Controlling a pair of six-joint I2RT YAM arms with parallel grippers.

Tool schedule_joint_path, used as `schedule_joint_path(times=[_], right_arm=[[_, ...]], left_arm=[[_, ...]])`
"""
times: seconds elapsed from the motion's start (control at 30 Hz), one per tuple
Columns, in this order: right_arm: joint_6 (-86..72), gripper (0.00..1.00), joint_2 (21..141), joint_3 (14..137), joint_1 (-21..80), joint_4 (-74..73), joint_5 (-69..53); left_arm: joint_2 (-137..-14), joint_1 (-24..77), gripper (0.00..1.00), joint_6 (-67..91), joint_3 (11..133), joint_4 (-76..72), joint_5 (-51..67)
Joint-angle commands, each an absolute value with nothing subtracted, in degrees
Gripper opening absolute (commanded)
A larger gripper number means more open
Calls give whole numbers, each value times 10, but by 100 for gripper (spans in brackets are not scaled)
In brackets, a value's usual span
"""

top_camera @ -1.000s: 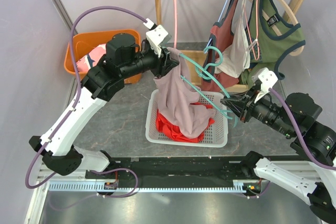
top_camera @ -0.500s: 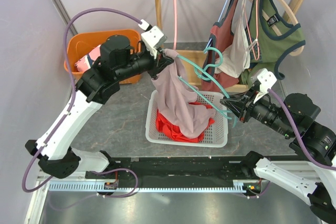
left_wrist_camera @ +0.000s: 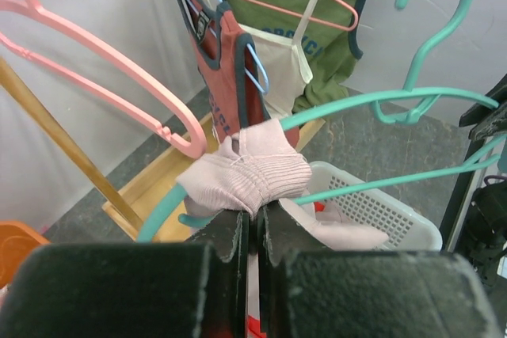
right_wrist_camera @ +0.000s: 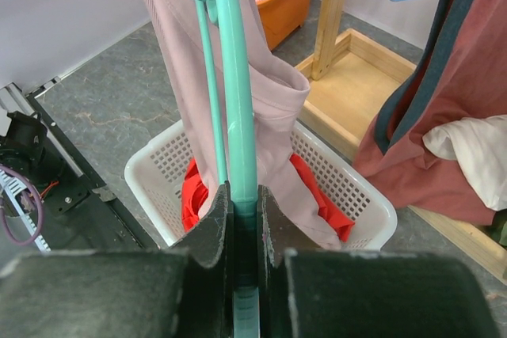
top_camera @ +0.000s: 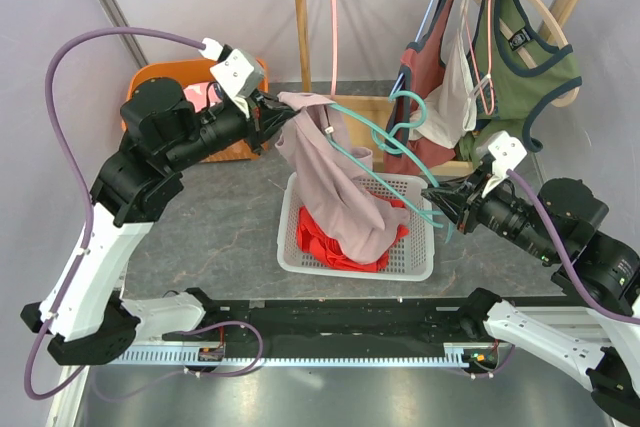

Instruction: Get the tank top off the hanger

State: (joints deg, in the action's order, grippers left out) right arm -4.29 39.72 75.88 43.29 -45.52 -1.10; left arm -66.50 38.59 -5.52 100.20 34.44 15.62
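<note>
A pale pink tank top [top_camera: 330,182] hangs over a teal hanger [top_camera: 385,142] above the white basket [top_camera: 420,262]. My left gripper [top_camera: 272,112] is shut on the top's shoulder strap [left_wrist_camera: 253,170] and stretches it toward the left, off the hanger's end. The right gripper [top_camera: 432,197] is shut on the hanger's upper bar and holds it over the basket. In the right wrist view the tank top [right_wrist_camera: 273,112] drapes down behind the teal bar into the basket [right_wrist_camera: 360,195].
Red cloth [top_camera: 325,242] lies in the white basket. An orange bin [top_camera: 150,82] stands at the back left. A wooden rack [top_camera: 300,7] behind carries a pink hanger [top_camera: 333,17], a rust tank top [top_camera: 425,72], a white garment and a green tank top [top_camera: 525,52].
The left gripper shut on the strap, then pulled it left and back, away from the hanger. The tank top's upper edge stretched leftward. The right arm kept still with the hanger.
</note>
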Motion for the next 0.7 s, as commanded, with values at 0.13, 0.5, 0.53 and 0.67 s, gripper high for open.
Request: schedule_joint_path(times=[0.13, 0.5, 0.53, 0.67], right_arm=[[-66, 0, 360, 779, 432, -489, 31], [-92, 0, 324, 938, 432, -633, 112], [-95, 0, 320, 960, 432, -642, 124], [-116, 0, 304, 1012, 432, -685, 132]], left_arm=[[-736, 384, 2, -76, 1126, 320, 194], [-851, 475, 2, -129, 1232, 318, 185], [-855, 478, 2, -131, 1230, 320, 180], [-854, 482, 2, -146, 1202, 323, 148]])
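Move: My left hand already pinches the pink tank top's shoulder, and the garment's middle hangs about 7 cm to its right and 18 cm below. The teal hanger's middle is some 14 cm right and 2 cm back, slightly lower; the basket is level, 13 cm right and 43 cm down. From my right hand, which grips the hanger's far end, the tank top's middle lies about 9 cm ahead, 15 cm left and 10 cm lower. I keep both grips shut. My left hand first lifts the pinched shoulder and eases slightly forward, then swings about 10 cm right towards the rack's salmon top, sinking a little and turning clockwise. My right hand draws the teal hanger right, back and then up, 10 cm of it rightward, away from the basket, tilting its left side up and turning clockwise. ##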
